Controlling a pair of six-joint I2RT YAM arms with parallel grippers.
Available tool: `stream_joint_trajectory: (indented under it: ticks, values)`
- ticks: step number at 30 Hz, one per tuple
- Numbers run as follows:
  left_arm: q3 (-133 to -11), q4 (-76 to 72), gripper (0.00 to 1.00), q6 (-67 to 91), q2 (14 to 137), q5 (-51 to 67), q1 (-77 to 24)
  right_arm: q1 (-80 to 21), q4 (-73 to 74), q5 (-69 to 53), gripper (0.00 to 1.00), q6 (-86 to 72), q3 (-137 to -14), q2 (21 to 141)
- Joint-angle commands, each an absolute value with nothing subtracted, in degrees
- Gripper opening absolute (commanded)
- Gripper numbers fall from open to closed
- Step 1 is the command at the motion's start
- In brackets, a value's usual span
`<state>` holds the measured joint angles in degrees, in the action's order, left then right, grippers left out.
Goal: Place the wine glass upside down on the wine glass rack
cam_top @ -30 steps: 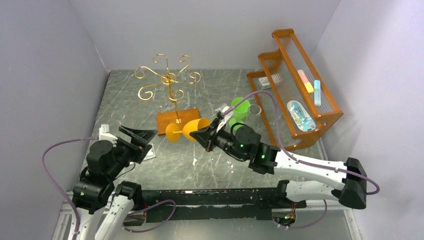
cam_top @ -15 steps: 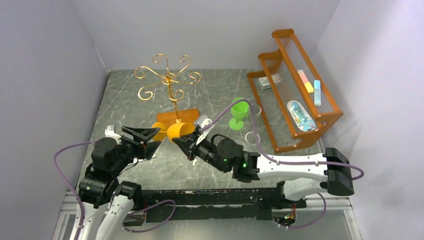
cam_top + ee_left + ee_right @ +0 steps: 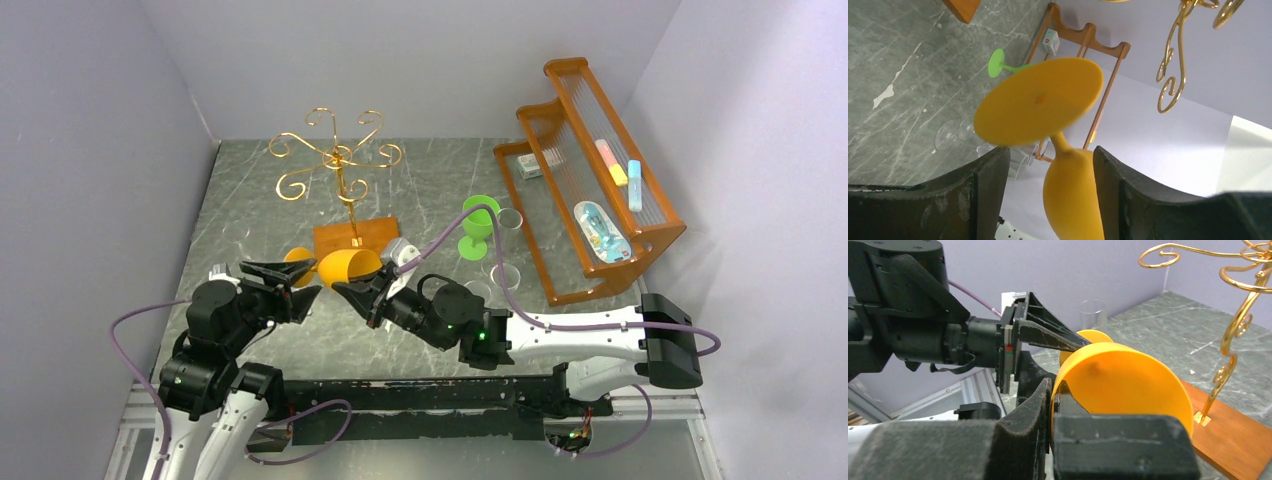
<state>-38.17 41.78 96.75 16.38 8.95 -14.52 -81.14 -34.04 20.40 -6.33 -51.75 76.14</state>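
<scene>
An orange wine glass (image 3: 348, 266) hangs sideways above the table, its foot (image 3: 1040, 100) pointing left. My right gripper (image 3: 352, 294) is shut on the bowl's rim (image 3: 1128, 385), one finger inside and one outside. My left gripper (image 3: 295, 280) stands open around the stem just beside the bowl. A gap shows at its left finger (image 3: 990, 185), and its right finger (image 3: 1118, 190) is close against the bowl. The wine glass rack (image 3: 338, 155), gold wire scrolls on a pole, stands on its wooden base (image 3: 372, 231) just behind the glass. It also shows in the right wrist view (image 3: 1233, 345).
A green wine glass (image 3: 478, 222) stands upright right of the rack's base, with clear tumblers (image 3: 505, 275) near it. A large orange slatted shelf (image 3: 590, 170) holding small items fills the right side. Another clear tumbler (image 3: 1093, 315) stands behind the left arm.
My right arm carried the orange glass leftward and nearer, bringing it between the left gripper's fingers. The left gripper's jaws have narrowed around the stem.
</scene>
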Motion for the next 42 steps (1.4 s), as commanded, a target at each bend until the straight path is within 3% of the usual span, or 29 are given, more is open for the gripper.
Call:
stream_joint_trajectory:
  ticks: [1,4,7,20,24,25,31,34,38,42]
  values:
    - [-37.7,41.2,0.63,99.2,16.6,6.4,-14.9,-81.6,-38.2,18.1,0.0,-8.0,-51.0,76.0]
    - [-38.5,41.4,0.48,99.7,16.5,4.5,-14.8,-81.6,-37.8,17.4,0.0,-8.6,-51.0,76.4]
    - [-39.6,40.4,0.39,99.3,17.3,4.0,-14.9,-81.6,-37.1,17.5,0.0,-9.0,-51.5,77.0]
    - [-38.1,35.1,0.28,101.7,19.7,6.2,-14.8,-81.8,-38.0,11.4,0.0,-10.8,-49.9,76.6]
    - [-38.1,32.7,0.06,100.3,20.1,5.9,-14.8,-81.8,-37.5,10.1,0.0,-11.5,-48.9,76.4]
    - [-38.6,32.5,0.05,99.1,20.3,5.5,-14.8,-81.8,-36.9,10.4,0.02,-12.2,-48.5,76.1]
    - [-45.9,36.5,0.05,85.0,22.2,-2.7,-14.9,-81.7,-34.2,13.8,0.44,-17.1,-44.0,70.6]
    - [-48.5,36.6,0.05,76.9,22.0,-5.3,-14.9,-81.6,-31.6,14.5,0.57,-19.6,-42.6,67.2]
    - [-49.8,36.0,0.05,61.7,21.1,-6.4,-14.8,-81.0,-27.1,15.4,0.69,-22.5,-41.0,62.2]
    - [-48.0,32.1,0.05,45.2,16.9,-6.1,-14.8,-78.6,-22.2,15.7,0.73,-25.7,-40.2,57.2]
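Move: The orange wine glass, held sideways by its bowl wall in the right gripper, has its stem about 3 cm ahead of the left hand and 2 cm above it, sideways level. From the right hand that stem is roughly 5 cm ahead, 5 cm left and 2 cm lower. The gold rack stands some 20 cm ahead of the left hand and 4 cm right. The green glass is about 20 cm ahead of it, 30 cm right and 16 cm lower. Ease the left gripper forward about 2.5 cm onto the orange glass's stem and pinch it shut while the right still holds the bowl wall, drifting slightly back. Then open the right fingers and draw them away rightward some 6 cm and a little back; lift the left hand about 5 cm, carrying the glass up and left while rolling the hand's left side up some 30 degrees and tipping the fingers up. ##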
